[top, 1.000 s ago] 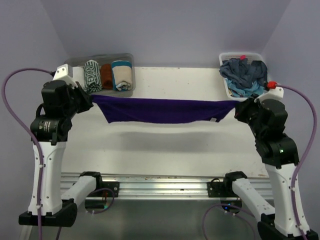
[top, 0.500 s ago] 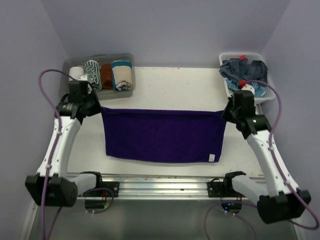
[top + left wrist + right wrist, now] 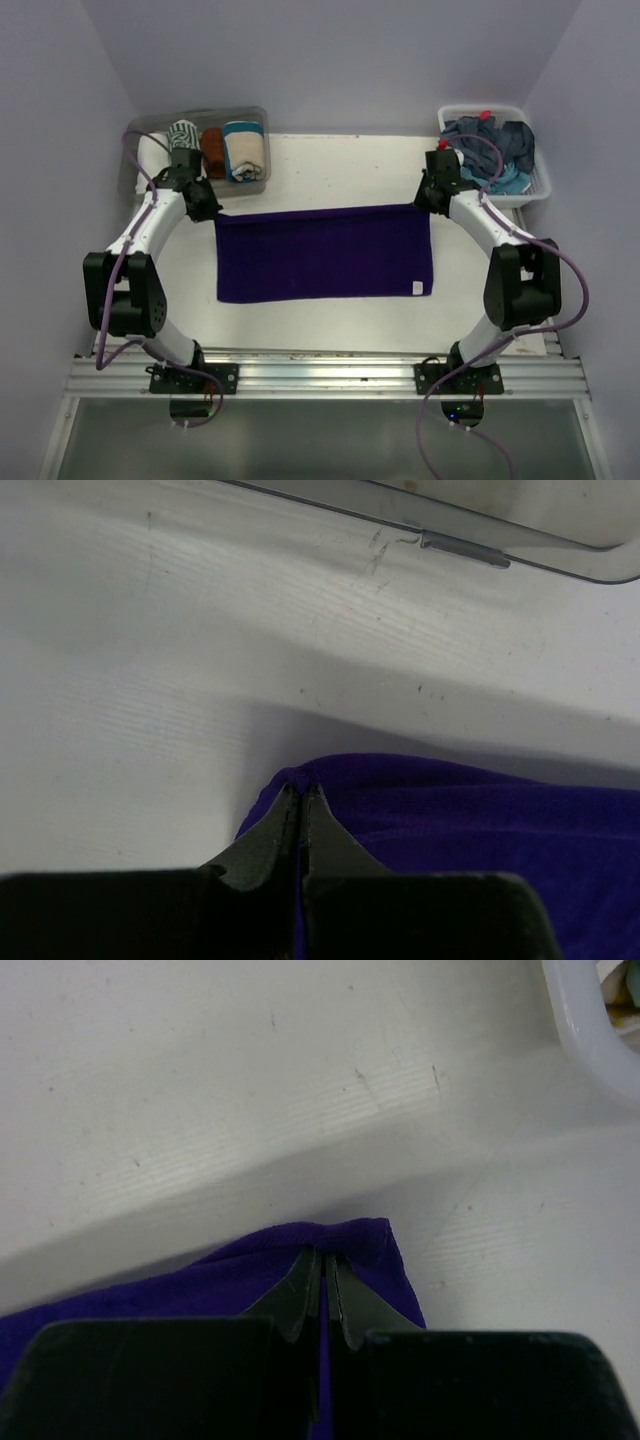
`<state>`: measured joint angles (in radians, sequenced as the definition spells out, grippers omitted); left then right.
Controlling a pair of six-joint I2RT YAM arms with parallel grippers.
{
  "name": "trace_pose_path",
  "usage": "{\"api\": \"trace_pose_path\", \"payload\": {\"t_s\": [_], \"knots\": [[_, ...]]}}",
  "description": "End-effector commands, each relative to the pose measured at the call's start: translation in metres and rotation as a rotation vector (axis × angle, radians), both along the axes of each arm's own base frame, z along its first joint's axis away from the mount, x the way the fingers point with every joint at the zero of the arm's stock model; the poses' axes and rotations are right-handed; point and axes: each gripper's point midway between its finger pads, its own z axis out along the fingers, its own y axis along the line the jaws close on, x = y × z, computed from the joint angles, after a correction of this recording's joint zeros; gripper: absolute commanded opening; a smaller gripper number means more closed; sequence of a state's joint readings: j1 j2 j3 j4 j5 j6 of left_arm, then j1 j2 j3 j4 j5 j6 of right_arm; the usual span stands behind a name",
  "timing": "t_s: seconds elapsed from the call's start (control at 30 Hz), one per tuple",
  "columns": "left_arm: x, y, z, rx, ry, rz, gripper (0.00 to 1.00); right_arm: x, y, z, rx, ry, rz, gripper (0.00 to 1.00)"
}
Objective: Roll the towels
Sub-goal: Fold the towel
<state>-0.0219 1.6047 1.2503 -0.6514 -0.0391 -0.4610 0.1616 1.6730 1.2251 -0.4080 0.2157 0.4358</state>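
A deep purple towel (image 3: 322, 254) lies partly on the white table with its far edge held up, its long side running left to right. My left gripper (image 3: 207, 208) is shut on the towel's far left corner (image 3: 300, 777). My right gripper (image 3: 424, 200) is shut on the far right corner (image 3: 345, 1237). Both corners bunch slightly between the black fingertips. A small white label (image 3: 416, 288) shows at the near right corner. More towels sit rolled in the clear tub (image 3: 258, 120) at the back left, and a loose heap of blue and grey towels (image 3: 492, 150) fills the white basket.
The clear tub's rim (image 3: 470, 550) lies just beyond the left gripper. The white basket (image 3: 538, 180) stands at the back right, its edge (image 3: 585, 1030) close to the right gripper. The table's near edge meets a metal rail (image 3: 320, 375).
Both arms have reached forward and down, carrying the purple towel from hanging stretched in the air to lying partly on the table, its far edge still held up. Both grippers have kept hold of its far corners.
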Motion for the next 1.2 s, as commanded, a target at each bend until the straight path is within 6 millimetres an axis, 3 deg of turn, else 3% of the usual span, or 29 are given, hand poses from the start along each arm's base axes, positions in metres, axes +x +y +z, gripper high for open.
{"api": "trace_pose_path", "payload": {"t_s": [0.0, 0.03, 0.1, 0.13, 0.17, 0.23, 0.3, 0.47, 0.6, 0.8, 1.17], "knots": [[0.007, 0.008, 0.011, 0.017, -0.058, 0.024, 0.0, 0.012, 0.0, 0.031, 0.032, -0.093, -0.008, 0.0], [0.002, 0.009, 0.009, 0.021, -0.047, 0.021, 0.0, 0.001, -0.001, 0.021, 0.034, -0.063, -0.012, 0.0], [-0.015, 0.006, 0.004, 0.009, -0.021, 0.011, 0.0, -0.018, 0.0, 0.02, 0.053, -0.043, -0.011, 0.0], [-0.021, 0.005, 0.01, 0.001, -0.036, 0.009, 0.0, -0.032, -0.001, 0.008, 0.05, -0.006, -0.008, 0.0], [-0.033, 0.003, 0.001, -0.008, -0.012, 0.005, 0.0, -0.043, -0.002, 0.013, 0.052, -0.004, -0.006, 0.0], [-0.046, 0.001, 0.006, -0.021, -0.019, -0.002, 0.0, -0.068, -0.005, 0.0, 0.048, 0.046, -0.005, 0.0], [-0.063, -0.001, -0.005, -0.029, 0.022, -0.004, 0.0, -0.085, -0.009, 0.005, 0.049, 0.043, -0.012, 0.0], [-0.098, -0.008, -0.024, -0.073, 0.078, -0.006, 0.0, -0.13, -0.015, -0.007, 0.053, 0.094, -0.036, 0.0], [-0.116, -0.01, -0.036, -0.097, 0.121, 0.034, 0.0, -0.149, -0.015, -0.012, 0.072, 0.111, -0.051, 0.0], [-0.143, -0.013, -0.061, -0.117, 0.208, 0.058, 0.0, -0.174, -0.008, -0.04, 0.127, 0.182, -0.06, 0.0], [-0.151, -0.013, -0.057, -0.126, 0.197, 0.089, 0.0, -0.187, -0.005, -0.057, 0.153, 0.222, -0.065, 0.0]]}}
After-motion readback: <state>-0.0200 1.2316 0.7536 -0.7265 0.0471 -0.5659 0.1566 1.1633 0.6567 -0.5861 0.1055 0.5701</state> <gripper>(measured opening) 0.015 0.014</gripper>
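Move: Both hands already hold the purple towel's far corners. The towel's near left corner lies about 18 cm back from the left hand, with no sideways offset, some 10 cm below. Its near right corner lies about 20 cm back and 2 cm right of the right hand, also 10 cm below; the white tag is 2 cm ahead and 3 cm left of that corner. The grey tray's middle sits about 16 cm ahead and 5 cm left of the left hand. Drawing the held far edge back over the towel towards its near edge, both hands travel together towards the bases, the left about 15 cm and the right nearly 19. They sink some 6 cm, mostly in the later part, and the fingers tip a little over 10 degrees steeper while staying shut on the corners. ##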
